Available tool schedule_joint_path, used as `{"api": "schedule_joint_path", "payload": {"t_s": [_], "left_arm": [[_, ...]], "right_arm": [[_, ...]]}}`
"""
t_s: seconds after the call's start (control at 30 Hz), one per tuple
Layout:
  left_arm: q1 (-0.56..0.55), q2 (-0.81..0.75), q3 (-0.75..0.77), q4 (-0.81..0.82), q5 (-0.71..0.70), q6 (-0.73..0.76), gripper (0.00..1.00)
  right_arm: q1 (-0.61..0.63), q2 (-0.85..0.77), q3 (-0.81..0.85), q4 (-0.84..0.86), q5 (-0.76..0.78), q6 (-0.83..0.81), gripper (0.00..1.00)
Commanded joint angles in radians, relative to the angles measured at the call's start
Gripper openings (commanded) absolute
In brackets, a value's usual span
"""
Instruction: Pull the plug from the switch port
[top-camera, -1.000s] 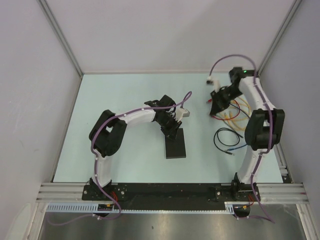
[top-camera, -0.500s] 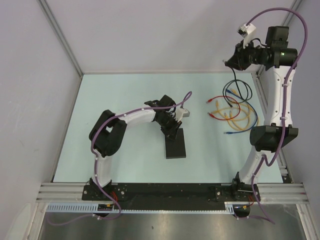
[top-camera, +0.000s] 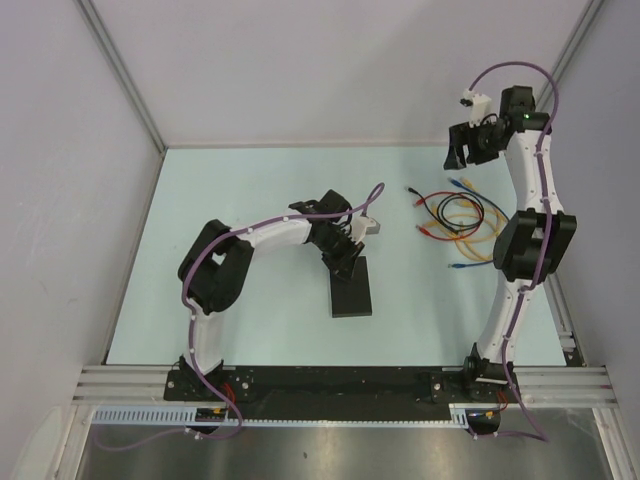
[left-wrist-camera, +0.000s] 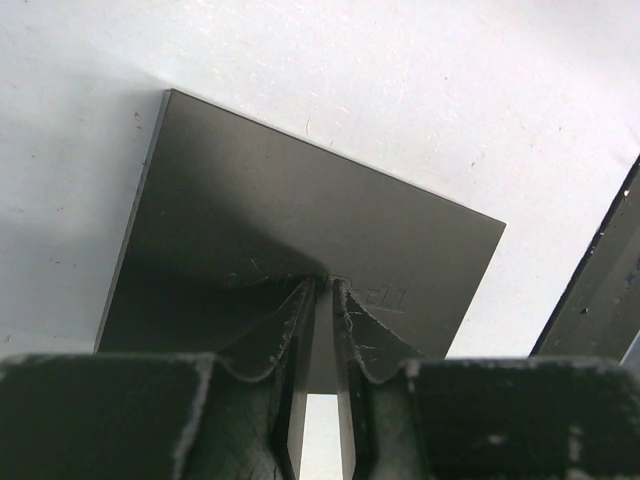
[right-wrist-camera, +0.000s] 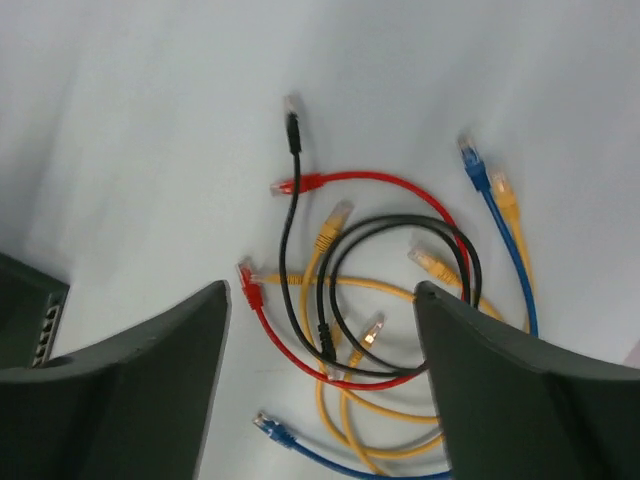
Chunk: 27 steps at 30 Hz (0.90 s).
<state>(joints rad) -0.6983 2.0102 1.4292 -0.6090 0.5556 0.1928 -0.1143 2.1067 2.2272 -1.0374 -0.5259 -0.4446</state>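
The switch (top-camera: 352, 292) is a flat black box lying in the middle of the table. My left gripper (top-camera: 345, 258) presses down on its far end, and its fingers (left-wrist-camera: 327, 283) are shut with nothing between them, tips on the switch's top (left-wrist-camera: 300, 190). My right gripper (top-camera: 462, 155) hangs high over the back right with its fingers (right-wrist-camera: 320, 290) wide open and empty. Below it the black cable (right-wrist-camera: 400, 220) lies loose on the table; one plug (right-wrist-camera: 292, 110) points away from the switch (right-wrist-camera: 25, 315). A few sockets show on the switch's edge at the far left of the right wrist view.
Red (top-camera: 432, 198), yellow (top-camera: 470, 222) and blue (top-camera: 478, 262) patch cables lie tangled with the black one at the back right. Grey walls with aluminium posts close in the table on three sides. A rail runs along the front edge.
The right gripper went from low over the cables up high with the black cable hanging from it, then came lower and opened; the black cable now lies on the pile. The left arm has not moved.
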Motion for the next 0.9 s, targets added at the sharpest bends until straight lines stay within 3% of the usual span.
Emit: {"api": "schedule_joint_path", "payload": {"t_s": [0.0, 0.13, 0.4, 0.5, 0.6, 0.63, 0.7, 0.87], "left_arm": [[-0.004, 0.019, -0.013, -0.023, -0.128, 0.057, 0.23], [-0.003, 0.022, 0.017, -0.034, -0.184, 0.046, 0.24], [0.063, -0.042, 0.275, -0.126, -0.292, 0.051, 0.27], [0.118, -0.077, 0.353, -0.141, -0.304, 0.051, 0.32], [0.186, -0.131, 0.419, -0.155, -0.312, 0.043, 0.43], [0.218, -0.157, 0.437, -0.164, -0.310, 0.042, 0.57], [0.250, -0.192, 0.479, -0.172, -0.313, 0.042, 0.99], [0.376, -0.380, 0.415, -0.089, -0.428, -0.037, 1.00]], "right_arm": [[0.021, -0.056, 0.046, 0.098, 0.156, 0.056, 0.96], [0.071, -0.108, 0.040, 0.143, 0.308, 0.092, 1.00], [0.088, -0.177, 0.092, 0.250, 0.475, 0.236, 1.00], [0.158, -0.212, 0.039, 0.358, 0.732, 0.267, 1.00], [0.264, -0.243, -0.018, 0.427, 0.855, 0.215, 1.00], [0.283, -0.244, -0.020, 0.424, 0.862, 0.204, 1.00], [0.327, -0.244, -0.006, 0.413, 0.883, 0.216, 1.00], [0.347, -0.267, -0.029, 0.381, 0.863, 0.328, 1.00]]}}
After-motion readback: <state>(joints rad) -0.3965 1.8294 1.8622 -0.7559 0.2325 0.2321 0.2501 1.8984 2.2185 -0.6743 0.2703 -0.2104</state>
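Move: The switch lies just under the left hand's nearly closed fingertips, its middle about 3 cm below, 1 cm back and 1 cm to the right. From the right hand the switch is about 26 cm back, 28 cm left and 20 cm down. The loose cable pile's middle lies some 21 cm below the right hand, 5 cm back and 3 cm right; its outlying black plug is 4 cm ahead and 10 cm left, a blue plug 6 cm ahead and 4 cm right. Both hands open and climb 15 to 20 cm, veering leftward, the left also forward, away from the switch. ##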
